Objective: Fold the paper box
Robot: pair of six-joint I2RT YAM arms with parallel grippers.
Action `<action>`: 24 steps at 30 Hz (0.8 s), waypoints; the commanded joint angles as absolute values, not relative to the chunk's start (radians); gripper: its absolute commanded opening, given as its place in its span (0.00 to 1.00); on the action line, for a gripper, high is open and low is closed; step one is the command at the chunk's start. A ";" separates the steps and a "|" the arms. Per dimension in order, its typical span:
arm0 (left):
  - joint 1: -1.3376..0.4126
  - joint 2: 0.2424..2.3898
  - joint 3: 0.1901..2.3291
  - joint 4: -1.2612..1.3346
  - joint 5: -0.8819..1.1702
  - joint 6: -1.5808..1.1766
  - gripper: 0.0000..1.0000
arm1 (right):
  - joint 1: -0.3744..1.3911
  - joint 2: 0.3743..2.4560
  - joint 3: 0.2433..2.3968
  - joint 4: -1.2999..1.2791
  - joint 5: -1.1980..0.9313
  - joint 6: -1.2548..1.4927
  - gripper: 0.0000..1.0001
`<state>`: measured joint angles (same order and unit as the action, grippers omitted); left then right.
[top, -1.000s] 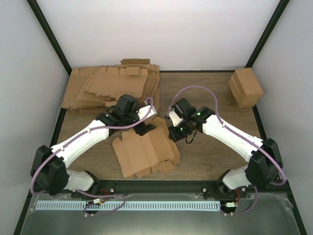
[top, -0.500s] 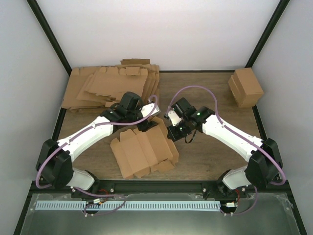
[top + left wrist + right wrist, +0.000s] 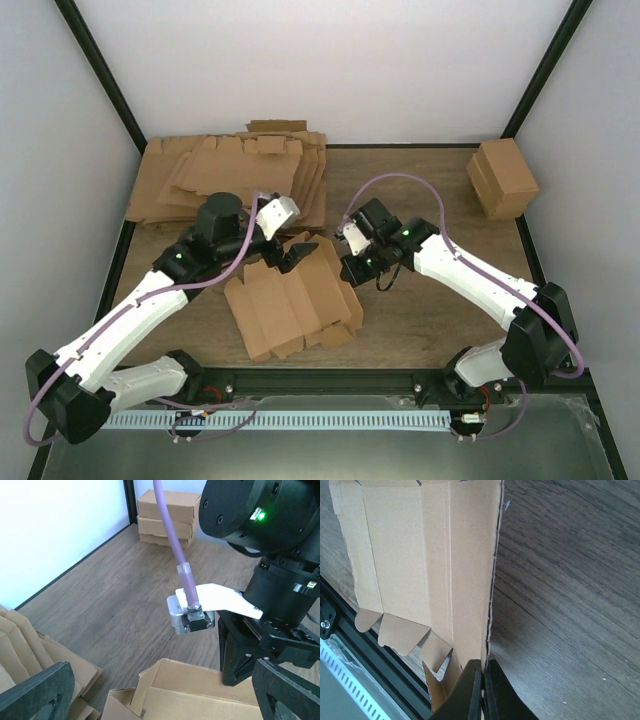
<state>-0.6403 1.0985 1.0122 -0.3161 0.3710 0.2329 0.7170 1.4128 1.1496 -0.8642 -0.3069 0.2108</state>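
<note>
The paper box point(image 3: 290, 300) is a flat brown die-cut sheet with flaps, lying on the wooden table in front of both arms; its far right edge is lifted. My right gripper point(image 3: 350, 266) is shut on that edge. In the right wrist view the fingers point(image 3: 470, 690) pinch the thin cardboard edge of the paper box point(image 3: 420, 555). My left gripper point(image 3: 289, 254) is wide open well above the sheet's far corner and holds nothing. From the left wrist, the left gripper point(image 3: 162, 682) is open well above the paper box point(image 3: 200, 692), with the right gripper point(image 3: 240, 652) just beyond.
A thick pile of brown cardboard sheets point(image 3: 230, 175) lies at the back left, its edge also showing as the pile point(image 3: 20, 645) in the left wrist view. A blocky brown carton point(image 3: 503, 177) sits at the back right corner. Black frame rails border the table.
My left arm has risen and its gripper has opened wide, coming off the sheet. The right gripper has kept its grip and barely moved.
</note>
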 commanded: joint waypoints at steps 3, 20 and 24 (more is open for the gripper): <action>-0.640 1.106 0.962 -0.279 0.376 0.259 1.00 | 0.723 1.385 1.208 -0.836 -0.339 0.207 0.01; -0.605 1.446 1.190 -0.419 0.555 0.511 0.50 | 0.723 1.329 1.195 -0.853 -0.340 0.185 0.01; -0.604 1.454 1.204 -0.463 0.579 0.556 0.30 | 0.722 1.327 1.191 -0.855 -0.316 0.181 0.01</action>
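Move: The box blank's far right corner, where a wall stands up, is what the open left hand goes for: about 4 cm ahead, 4 cm to its right and 8 cm lower. The blank's middle panel lies some 11 cm back, 2 cm left and 22 cm below the left hand; the cardboard stack about 17 cm ahead and 15 cm left. From the right hand, shut on the raised right-hand wall, that corner is about 7 cm ahead and 8 cm left. The standing far corner of the blank comes between the left fingers as the left hand sinks about 7 cm, also going forward and to the right, and tips steeper with a slight clockwise turn; its fingers close from wide open to about a third. The right hand keeps its pinch on the right wall's edge and raises it some 3 cm. ##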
